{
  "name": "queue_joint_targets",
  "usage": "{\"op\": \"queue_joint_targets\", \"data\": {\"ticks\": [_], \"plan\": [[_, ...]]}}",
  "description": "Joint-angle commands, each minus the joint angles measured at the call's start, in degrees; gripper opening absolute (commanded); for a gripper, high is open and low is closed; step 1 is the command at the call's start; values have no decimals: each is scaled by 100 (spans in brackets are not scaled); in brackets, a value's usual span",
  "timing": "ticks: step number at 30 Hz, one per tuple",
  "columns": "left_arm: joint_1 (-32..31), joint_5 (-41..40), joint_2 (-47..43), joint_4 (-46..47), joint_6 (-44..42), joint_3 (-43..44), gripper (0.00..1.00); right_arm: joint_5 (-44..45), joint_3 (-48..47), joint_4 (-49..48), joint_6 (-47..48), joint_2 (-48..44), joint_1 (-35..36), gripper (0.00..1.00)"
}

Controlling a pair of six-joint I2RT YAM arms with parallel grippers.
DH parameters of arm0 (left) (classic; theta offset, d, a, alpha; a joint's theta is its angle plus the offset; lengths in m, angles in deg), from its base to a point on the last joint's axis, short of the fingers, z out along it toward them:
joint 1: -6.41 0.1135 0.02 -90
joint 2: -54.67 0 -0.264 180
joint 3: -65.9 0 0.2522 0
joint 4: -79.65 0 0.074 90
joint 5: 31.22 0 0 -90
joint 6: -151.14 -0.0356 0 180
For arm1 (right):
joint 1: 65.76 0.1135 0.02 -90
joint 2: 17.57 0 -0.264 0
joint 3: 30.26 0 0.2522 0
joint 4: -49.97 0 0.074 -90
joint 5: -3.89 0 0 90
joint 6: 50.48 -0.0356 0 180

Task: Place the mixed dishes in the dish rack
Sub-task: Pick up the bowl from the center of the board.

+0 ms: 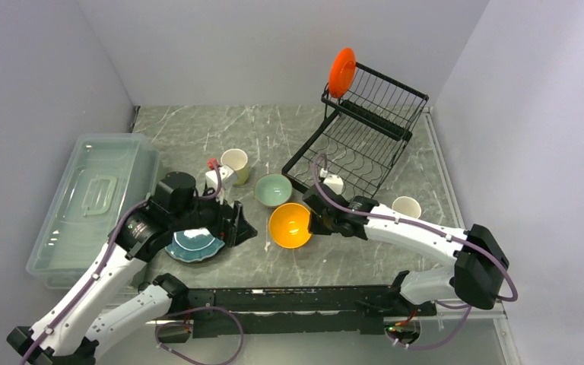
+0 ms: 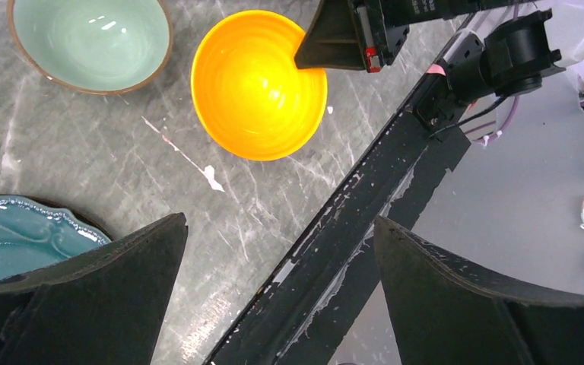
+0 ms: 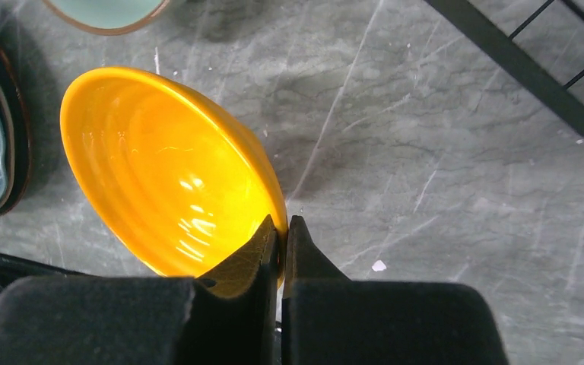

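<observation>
My right gripper (image 1: pixel 316 220) (image 3: pixel 281 228) is shut on the rim of the orange-yellow bowl (image 1: pixel 289 225) (image 3: pixel 163 171), one finger inside and one outside; the bowl also shows in the left wrist view (image 2: pixel 258 84). My left gripper (image 1: pixel 237 224) (image 2: pixel 277 251) is open and empty beside the stacked teal plates (image 1: pixel 194 245) (image 2: pixel 15 236). The pale green bowl (image 1: pixel 273 189) (image 2: pixel 90 42) sits behind the orange bowl. A pale yellow mug (image 1: pixel 235 163) stands behind it. Another pale mug (image 1: pixel 406 207) stands behind my right arm. The small orange-red plate (image 1: pixel 342 72) stands upright in the black dish rack (image 1: pixel 361 137).
A clear plastic lidded bin (image 1: pixel 95 201) lies at the left. A small white part of my left arm, with a red top (image 1: pixel 214 173), shows beside the yellow mug. The black arm mounting rail (image 1: pixel 296 300) (image 2: pixel 350 228) runs along the near edge.
</observation>
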Motion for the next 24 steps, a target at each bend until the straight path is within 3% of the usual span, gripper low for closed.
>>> {"op": "queue_joint_targets", "data": {"ticks": [1,5,11,19,24], "plan": [[-214,63,272,-412,-410,560,99,172,-779,863,862,-185,10,0],[-650,-214,612,-666,-658,991,99,4,-1360,1512,1556,-172,1,0],[-1820,-1157,1048,-870,-1277,1431,99,-739,-2014,2105,2251,-178,-131,0],[-3406,-1820,1239,-1050,-2321,1755,99,-3086,-2075,2212,3241,-229,-1038,0],[-4136,-1568,1426,-1115,-2872,1859,99,-4280,-1969,2122,3584,-119,-1228,0]]}}
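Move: The orange bowl, already off the table, is pinched by its right rim in the right hand; its middle lies 6 cm to that hand's left, level fore and aft and 2 cm lower. The green bowl is about 10 cm ahead and 11 cm left of that hand, the rack's lower tray 17 cm ahead and 9 cm right, both some 7 cm below. From the empty left hand, the orange bowl is 6 cm ahead, 11 cm right, 15 cm below. The orange bowl, still pinched by the rim, goes up about 8 cm in the right hand, which then turns counter-clockwise, some 30 degrees in all, and eases back a little. The wide-open left hand swings back 8 cm and right 6 cm, nearing the bowl and turning clockwise, without touching it. ##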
